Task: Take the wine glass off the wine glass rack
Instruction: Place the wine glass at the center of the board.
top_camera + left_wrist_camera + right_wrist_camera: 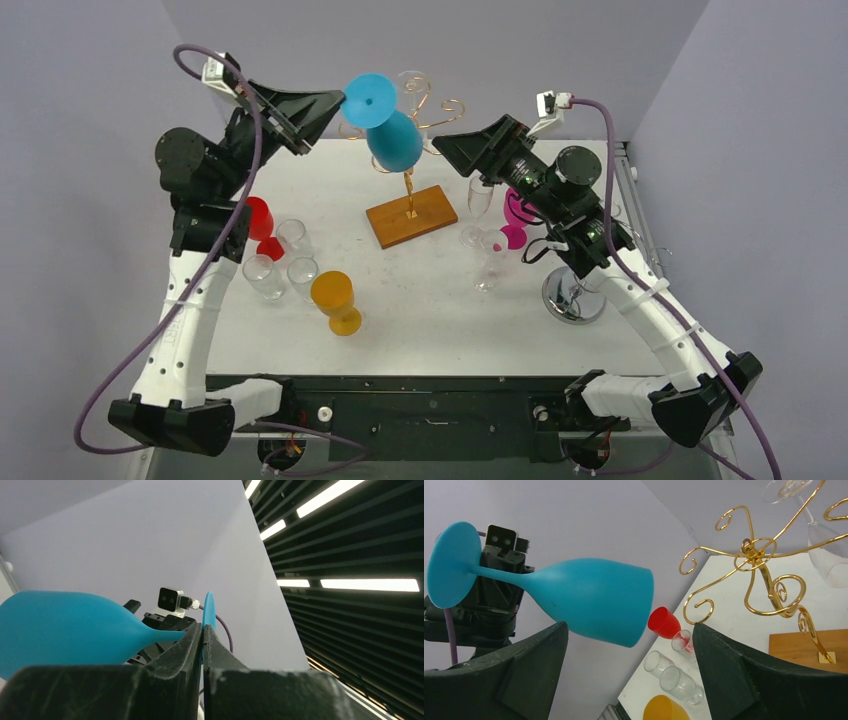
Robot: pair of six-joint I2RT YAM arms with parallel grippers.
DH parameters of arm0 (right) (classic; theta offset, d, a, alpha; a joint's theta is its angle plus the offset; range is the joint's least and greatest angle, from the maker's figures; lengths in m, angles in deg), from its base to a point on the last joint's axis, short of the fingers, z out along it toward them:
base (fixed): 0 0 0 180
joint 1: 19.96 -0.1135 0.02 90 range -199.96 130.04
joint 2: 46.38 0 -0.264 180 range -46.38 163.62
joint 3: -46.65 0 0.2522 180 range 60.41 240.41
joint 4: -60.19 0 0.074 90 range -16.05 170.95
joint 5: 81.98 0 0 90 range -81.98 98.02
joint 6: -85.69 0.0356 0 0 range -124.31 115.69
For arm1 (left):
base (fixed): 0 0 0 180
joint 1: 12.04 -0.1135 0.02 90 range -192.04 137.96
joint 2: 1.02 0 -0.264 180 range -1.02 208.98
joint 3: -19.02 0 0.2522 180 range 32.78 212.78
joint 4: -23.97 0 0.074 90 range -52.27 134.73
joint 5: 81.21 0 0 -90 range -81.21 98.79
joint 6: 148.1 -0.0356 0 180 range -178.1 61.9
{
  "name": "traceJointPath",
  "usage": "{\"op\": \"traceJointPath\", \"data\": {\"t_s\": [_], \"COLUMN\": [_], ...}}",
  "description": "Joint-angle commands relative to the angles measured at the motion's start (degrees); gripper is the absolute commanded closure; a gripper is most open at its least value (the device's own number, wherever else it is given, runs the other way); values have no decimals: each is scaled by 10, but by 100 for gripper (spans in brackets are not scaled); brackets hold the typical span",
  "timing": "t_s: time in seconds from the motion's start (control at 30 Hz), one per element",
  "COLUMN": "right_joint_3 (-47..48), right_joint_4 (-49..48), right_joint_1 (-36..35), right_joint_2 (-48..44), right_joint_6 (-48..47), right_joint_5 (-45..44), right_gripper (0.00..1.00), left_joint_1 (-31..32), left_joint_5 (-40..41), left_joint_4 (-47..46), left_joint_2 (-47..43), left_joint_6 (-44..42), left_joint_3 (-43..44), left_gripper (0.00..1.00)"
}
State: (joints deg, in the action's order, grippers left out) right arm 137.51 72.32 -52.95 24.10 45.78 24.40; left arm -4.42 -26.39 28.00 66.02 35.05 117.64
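Note:
A blue wine glass (393,140) hangs tilted in the air, its bowl over the back of the table. My left gripper (340,100) is shut on the rim of its round foot (208,611), with both fingers pressed against the disc. The gold wine glass rack (412,215) stands behind on its brown wooden base. In the right wrist view the blue glass (589,600) lies left of the rack's curled arms (759,565) and apart from them. My right gripper (440,145) is open just right of the bowl, touching nothing.
A clear glass (824,555) hangs at the rack's back. A red glass (260,222), clear glasses (285,262) and an orange glass (335,298) stand front left. A pink glass (515,215), more clear glasses (492,262) and a chrome stand's round base (573,297) sit right.

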Motion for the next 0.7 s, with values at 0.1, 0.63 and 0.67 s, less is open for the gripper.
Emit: {"op": "traceJointPath", "data": {"t_s": [0.1,0.63,0.67], "right_joint_3": [-47,-137,-138], "right_joint_4": [-142,-376,-386], "right_joint_1": [49,106,106], "right_joint_2": [-37,-45,-42], "right_joint_6": [48,206,214], "right_joint_5": [49,122,128], "right_gripper": [10,10,10], "left_joint_1": [87,140,142], "left_joint_5": [42,54,54], "left_joint_4": [-101,-224,-229], "left_joint_2": [68,159,162], "left_joint_6": [57,158,161], "left_joint_3": [68,114,117], "left_gripper": [100,100,100]}}
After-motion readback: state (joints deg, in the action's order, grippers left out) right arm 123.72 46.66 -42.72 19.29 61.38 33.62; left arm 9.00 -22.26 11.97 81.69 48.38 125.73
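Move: The left gripper, shut on the blue wine glass just under its upturned foot, has the open right gripper about 13 cm to its right, level front to back and some 10 cm lower; the held glass's middle hangs 4 cm to its right, 1 cm ahead and 7 cm below. From the right hand that glass is roughly 10 cm to the left, level front to back and 5 cm higher. The gold rack's hub lies about 20 cm ahead of the right hand, 9 cm left and 19 cm down. The left hand keeps its shut grip under the foot and carries the hanging blue wine glass some 8 cm to the right towards the open right gripper, easing forward and upward as it slows, and turning clockwise about 15 degrees while it rolls so the bowl swings right. The right hand, fingers still wide, gives way about 5 cm to the right and rises a little, its left-pointing fingertips tipping up some 15 degrees towards the bowl. ##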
